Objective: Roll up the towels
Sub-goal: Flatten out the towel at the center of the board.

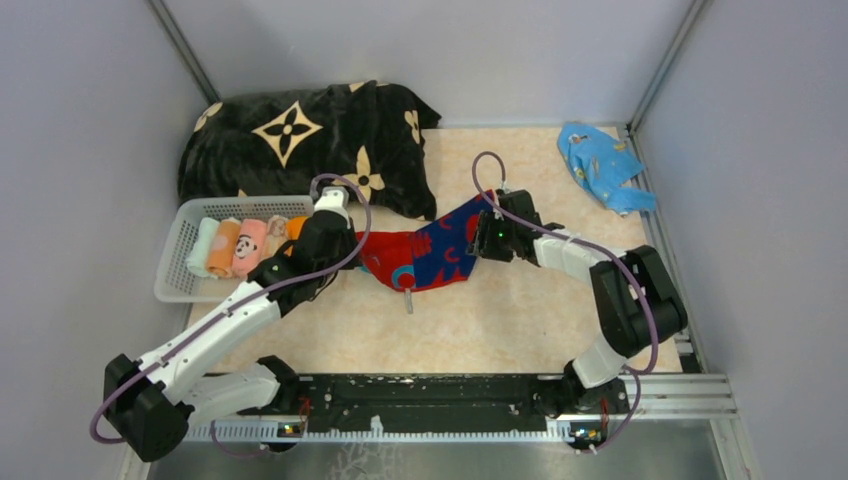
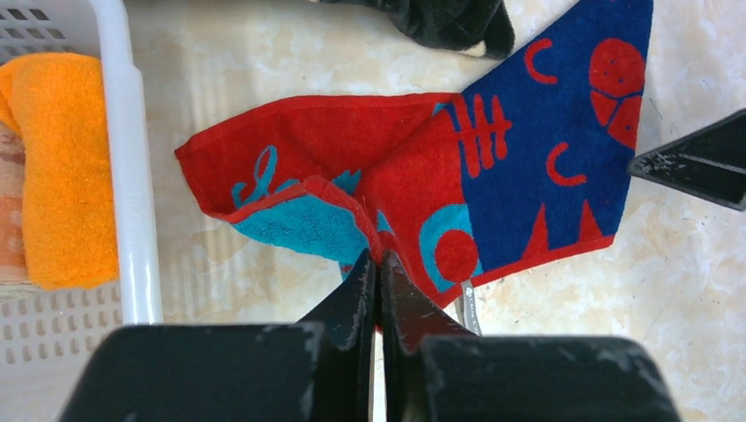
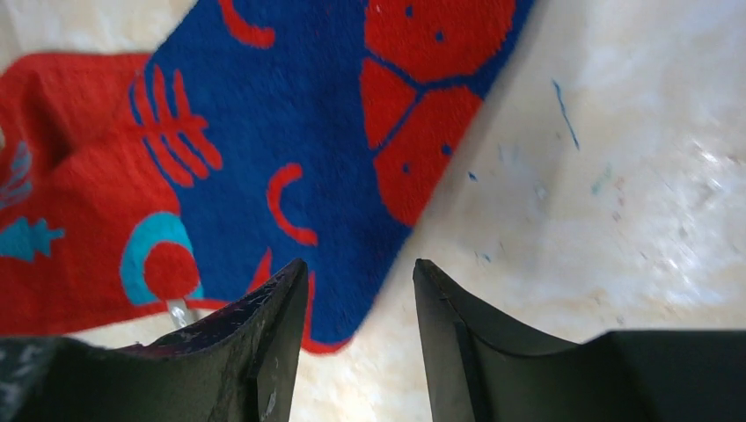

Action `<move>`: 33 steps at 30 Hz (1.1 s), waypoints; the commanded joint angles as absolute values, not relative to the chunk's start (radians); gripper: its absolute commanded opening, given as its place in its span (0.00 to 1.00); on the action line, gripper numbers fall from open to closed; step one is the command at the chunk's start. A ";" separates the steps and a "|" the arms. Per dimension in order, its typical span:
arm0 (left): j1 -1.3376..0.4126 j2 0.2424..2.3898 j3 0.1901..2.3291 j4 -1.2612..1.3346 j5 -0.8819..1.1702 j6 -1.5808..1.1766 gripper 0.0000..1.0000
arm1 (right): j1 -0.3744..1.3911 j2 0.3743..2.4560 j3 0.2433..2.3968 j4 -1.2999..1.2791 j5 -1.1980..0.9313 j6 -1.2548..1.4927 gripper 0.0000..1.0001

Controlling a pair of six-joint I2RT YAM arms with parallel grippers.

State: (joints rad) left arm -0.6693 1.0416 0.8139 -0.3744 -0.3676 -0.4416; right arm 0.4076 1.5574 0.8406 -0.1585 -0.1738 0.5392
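Note:
A red, teal and blue printed towel [image 1: 430,255] lies crumpled but unrolled on the table's middle. My left gripper [image 2: 380,259] is shut on a fold of its near red edge, left of a small grey tag [image 2: 469,308]; from above, the left gripper [image 1: 362,262] sits at the towel's left part. My right gripper [image 3: 361,272] hovers open over the towel's blue right corner [image 3: 352,299], holding nothing; it also shows from above [image 1: 485,238]. Rolled towels lie in a basket: pale green [image 1: 203,247], orange [image 1: 224,248], pink with a panda [image 1: 249,247].
The white slotted basket [image 1: 172,292] stands at the left, its rim [image 2: 132,176] close to my left gripper. A large black plush blanket with beige flowers [image 1: 300,140] fills the back left. A light blue cloth [image 1: 600,165] lies in the back right corner. Grey walls enclose the table.

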 commanded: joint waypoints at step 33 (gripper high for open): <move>-0.597 0.846 0.776 -0.465 -0.073 -0.499 0.09 | 0.350 1.233 1.045 -0.796 0.173 0.342 0.05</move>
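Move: The right hand, open, has the towel's right edge about 2 cm ahead, 2 cm to its left and 3 cm below; the white tag lies roughly 9 cm back and 12 cm left, the blanket's near corner some 7 cm ahead and 10 cm left. The left hand already holds the towel's other end; from it that right edge is about 2 cm ahead, 22 cm right and 15 cm down, the white basket 2 cm ahead and 26 cm left. Right hand pinches the towel's right edge; both hands swing up over 10 cm, right pulling rightward, then sink. ##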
